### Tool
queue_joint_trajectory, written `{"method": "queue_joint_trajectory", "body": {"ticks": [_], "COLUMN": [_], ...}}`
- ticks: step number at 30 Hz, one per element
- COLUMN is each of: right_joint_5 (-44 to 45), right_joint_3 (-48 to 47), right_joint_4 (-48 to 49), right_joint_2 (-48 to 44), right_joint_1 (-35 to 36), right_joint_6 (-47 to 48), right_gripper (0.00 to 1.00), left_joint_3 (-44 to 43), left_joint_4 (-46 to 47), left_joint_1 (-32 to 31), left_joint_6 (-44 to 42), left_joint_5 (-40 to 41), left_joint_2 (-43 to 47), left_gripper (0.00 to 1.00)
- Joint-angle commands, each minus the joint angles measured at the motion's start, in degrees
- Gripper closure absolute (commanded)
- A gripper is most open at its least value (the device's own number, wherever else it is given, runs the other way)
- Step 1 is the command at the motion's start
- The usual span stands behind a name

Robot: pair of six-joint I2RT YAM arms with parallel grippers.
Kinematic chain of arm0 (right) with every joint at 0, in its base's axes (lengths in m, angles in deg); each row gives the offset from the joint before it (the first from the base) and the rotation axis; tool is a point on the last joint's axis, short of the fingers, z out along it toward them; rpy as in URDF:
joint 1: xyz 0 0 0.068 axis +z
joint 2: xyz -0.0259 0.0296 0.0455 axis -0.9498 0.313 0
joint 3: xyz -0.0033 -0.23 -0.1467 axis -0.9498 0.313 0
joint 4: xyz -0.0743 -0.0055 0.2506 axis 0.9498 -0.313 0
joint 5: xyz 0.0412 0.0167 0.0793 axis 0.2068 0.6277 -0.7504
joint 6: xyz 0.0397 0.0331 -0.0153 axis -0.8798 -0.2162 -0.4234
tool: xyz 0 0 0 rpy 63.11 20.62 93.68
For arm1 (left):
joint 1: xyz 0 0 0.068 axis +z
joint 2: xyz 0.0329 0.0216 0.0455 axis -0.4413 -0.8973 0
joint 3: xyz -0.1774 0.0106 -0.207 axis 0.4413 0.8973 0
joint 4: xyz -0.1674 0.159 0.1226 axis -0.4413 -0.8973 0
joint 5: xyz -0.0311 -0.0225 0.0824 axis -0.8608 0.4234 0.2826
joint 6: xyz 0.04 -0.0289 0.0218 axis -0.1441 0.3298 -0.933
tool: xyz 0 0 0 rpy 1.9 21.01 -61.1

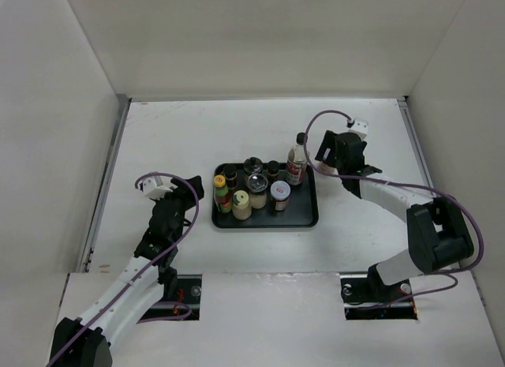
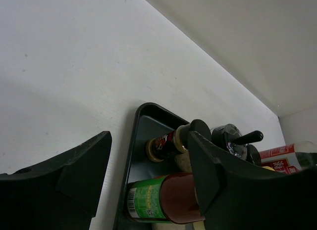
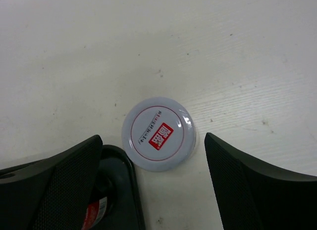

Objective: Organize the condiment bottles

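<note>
The black tray [image 1: 304,217] holds several condiment bottles: a yellow-capped red-green sauce bottle [image 1: 222,192], a cream jar [image 1: 241,204], a white-lidded jar [image 1: 280,195] and a tall clear black-capped bottle [image 1: 297,160] at its far right corner. Another white-lidded jar [image 3: 158,133] stands on the table just outside the tray corner [image 3: 126,185], between the fingers of my open right gripper [image 3: 152,141] and touching neither. My left gripper [image 2: 148,158] hangs left of the tray, open and holding nothing. Beyond its fingers lie the sauce bottle [image 2: 158,198] and a small dark spice bottle [image 2: 168,141].
White walls enclose the table [image 1: 173,138] on three sides. In the top view the right gripper [image 1: 323,155] covers the jar on the table. The left gripper [image 1: 188,191] sits close to the tray's left rim.
</note>
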Motion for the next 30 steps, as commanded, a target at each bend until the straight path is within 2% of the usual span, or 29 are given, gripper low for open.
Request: {"method": "queue_joint_trajectory", "body": {"ticks": [1,6,8,13,19,25,30], "right_joint_5": [-2.42,-1.81,-1.02,3.89,8.20,11.63,12.34], "right_joint_3": [-3.18,-3.10,-2.39,1.20,9.11,14.21,16.15], "right_joint_4": [4.43,5.48,6.01,6.71,4.70,-3.82,-6.30], "right_joint_2": [2.69,4.45,4.10,-0.72,-15.38,-29.72,-32.73], "right_joint_1": [-0.57,-0.48,-0.48,-0.14,5.57,14.35,22.00], "right_joint_6": [1.00,0.30,0.04,-0.14,-1.55,-4.09,-6.82], "right_gripper": [0.15,0.28,0.37,0.50,0.51,0.52,0.52], "left_joint_3": [0.62,0.45,0.45,0.36,0.45,0.45,0.45], "left_joint_4": [2.41,2.41,2.50,2.59,2.68,2.59,2.50], "left_joint_1": [0.40,0.05,0.31,-0.04,0.05,0.05,-0.13], "left_joint_6": [-0.59,-0.59,-0.59,-0.59,-0.59,-0.51,-0.59], "left_joint_5": [0.31,0.40,0.14,0.31,0.31,0.31,0.75], "left_joint_2": [0.58,0.40,-0.04,0.23,0.05,0.14,0.40], "left_gripper": [0.39,0.39,0.39,0.39,0.39,0.39,0.39]}}
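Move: The white-lidded jar still on the table sits nearly between the right hand's open fingers, about 1 cm ahead and its middle some 4 cm lower. The clear tall bottle stands about 9 cm to that hand's left and 2 cm back, and the white-lidded jar already in the tray about 13 cm left and 10 cm back; the tray's middle is some 16 cm left and 6 cm back. From the left hand the loose jar lies about 31 cm to the right and 14 cm ahead. The right fingers close around the upper part of the loose white-lidded jar after the hand sinks about 2 cm onto it and edges forward. Keeping that grip, the hand draws back some 13 cm towards the near right part of the tray, then also rises about 6 cm and swings left, turning slightly counter-clockwise while the fingertips tip up by under 10 degrees. ##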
